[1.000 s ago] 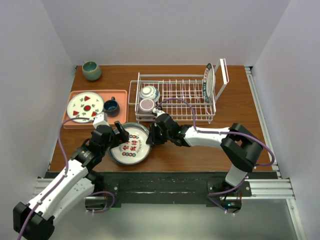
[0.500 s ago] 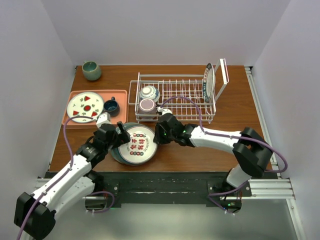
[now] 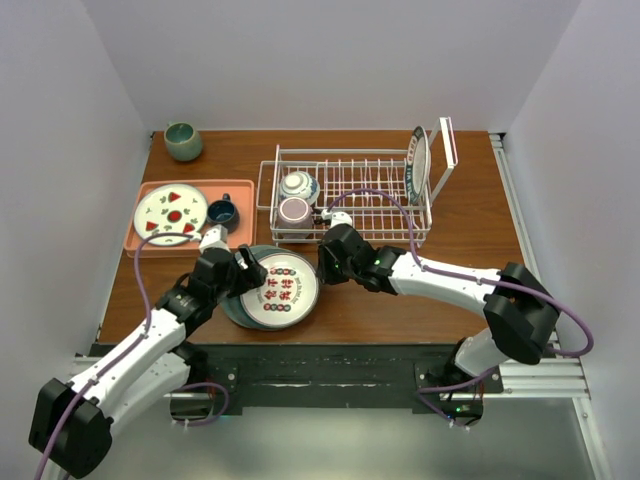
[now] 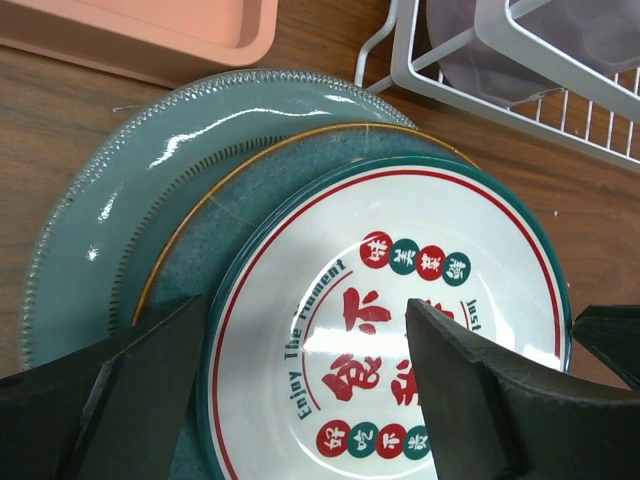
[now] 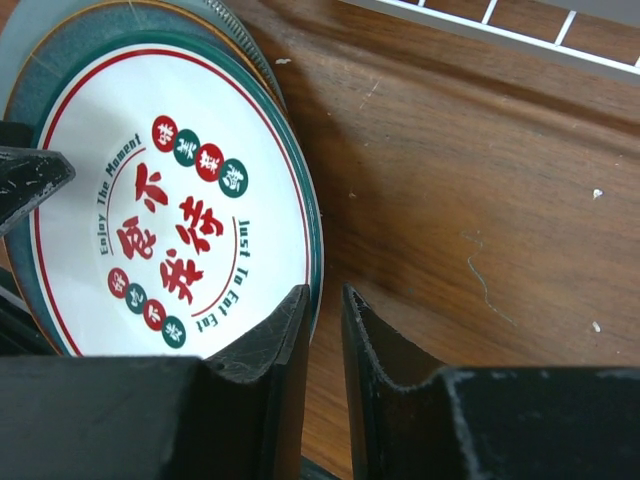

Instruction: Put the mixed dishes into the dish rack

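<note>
The large white plate with a lettered face and teal rim [image 3: 282,290] [image 4: 400,330] [image 5: 150,200] lies tipped on a stack of two plates: a plain teal plate [image 4: 110,190] and a darker plate with a yellow-brown rim [image 4: 215,240]. My right gripper [image 3: 322,270] [image 5: 325,320] is shut on the lettered plate's right rim. Over that plate's left half, my left gripper [image 3: 246,276] [image 4: 310,400] stands open, a finger on either side. Behind them, the dish rack [image 3: 350,190] [image 4: 450,85] holds a patterned bowl [image 3: 298,185], a pinkish mug [image 3: 293,210] and an upright plate [image 3: 418,165].
A salmon-pink tray [image 3: 150,243] at the left carries a white plate with red fruit marks [image 3: 170,212] and a dark blue cup [image 3: 222,213]. A grey-green cup [image 3: 183,141] stands at the back left corner. Bare wood lies right of the rack.
My right gripper has drawn the lettered plate to the right, partly off the stack. The left gripper has followed to the right and its jaws have narrowed a little.
</note>
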`<state>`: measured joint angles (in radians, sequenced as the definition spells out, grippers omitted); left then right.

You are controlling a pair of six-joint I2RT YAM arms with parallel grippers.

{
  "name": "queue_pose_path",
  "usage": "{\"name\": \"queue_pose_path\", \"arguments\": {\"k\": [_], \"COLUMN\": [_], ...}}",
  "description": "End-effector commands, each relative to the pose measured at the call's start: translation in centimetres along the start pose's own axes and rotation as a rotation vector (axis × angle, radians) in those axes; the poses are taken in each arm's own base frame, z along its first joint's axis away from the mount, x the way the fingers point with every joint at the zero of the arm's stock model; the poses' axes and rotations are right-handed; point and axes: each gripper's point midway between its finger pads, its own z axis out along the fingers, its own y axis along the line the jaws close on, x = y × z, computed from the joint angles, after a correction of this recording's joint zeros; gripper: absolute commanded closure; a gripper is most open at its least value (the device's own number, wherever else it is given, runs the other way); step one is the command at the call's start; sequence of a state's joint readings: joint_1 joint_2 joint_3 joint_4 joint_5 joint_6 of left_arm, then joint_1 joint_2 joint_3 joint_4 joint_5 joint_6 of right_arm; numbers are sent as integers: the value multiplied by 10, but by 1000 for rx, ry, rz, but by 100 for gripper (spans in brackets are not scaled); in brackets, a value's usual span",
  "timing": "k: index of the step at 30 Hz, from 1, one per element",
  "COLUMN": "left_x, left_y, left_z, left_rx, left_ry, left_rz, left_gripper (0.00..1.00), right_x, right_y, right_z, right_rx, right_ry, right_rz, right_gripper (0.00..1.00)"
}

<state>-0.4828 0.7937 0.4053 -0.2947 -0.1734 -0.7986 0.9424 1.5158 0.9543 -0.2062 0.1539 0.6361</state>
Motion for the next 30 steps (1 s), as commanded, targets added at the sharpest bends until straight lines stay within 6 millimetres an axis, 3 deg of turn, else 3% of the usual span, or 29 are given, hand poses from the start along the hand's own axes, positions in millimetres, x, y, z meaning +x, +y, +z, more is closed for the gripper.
{"name": "queue_pose_path", "arguments": {"k": [1, 3, 8, 13, 22, 27, 30], "left_x": [-4, 0, 9, 20, 27, 33, 34], "left_y": [-14, -11, -10, -14, -20, -23, -23], "left_z": [1, 3, 6, 10, 13, 13, 14], "left_rx": [66, 59, 74, 110, 165, 188, 194], "left_ry": [-17, -7, 20, 57, 71, 94, 98], "left_rz": [-23, -22, -29, -39, -39, -36, -36], "left_gripper": [15, 16, 18, 24, 53, 63, 68], "right_x": [-12, -12, -17, -24, -4, 6, 11], "right_y": [3, 5, 9, 6, 6, 3, 8], "right_z": [-6, -6, -14, -22, -12, -7, -5], "right_rx": [0, -12, -33, -22, -41, -37, -69], "right_ry": [-46, -45, -60, -96, -28, -4, 16], "right_rz": [-8, -7, 1, 17, 26, 34, 46], "right_gripper": [78, 76, 55, 43, 37, 27, 27]}}
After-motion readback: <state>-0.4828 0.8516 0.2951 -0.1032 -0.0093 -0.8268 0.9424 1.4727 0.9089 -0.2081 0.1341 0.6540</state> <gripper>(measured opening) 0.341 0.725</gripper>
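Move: The white plate with red lettering, the top one of the stack, has its middle about 5 cm right of the left gripper, 2 back and 3 below; from the right gripper it lies about 10 cm left, 2 back and 2 below. The teal plates' middle is 1 cm right of the left gripper, 3 back and 5 below. The glass mug in the rack stands 15 cm ahead and 9 right of the left gripper, the navy mug 15 ahead and 8 left. Bring the left gripper about 3 cm to the right and nearly as far down, closing its fingers to roughly a third open so that the left one shoves the white plate's left rim rightward. Meanwhile lift the right gripper some 2.5 cm in place, spreading its fingers wide, then lower it again with a finger on either side of the plate's right rim. ##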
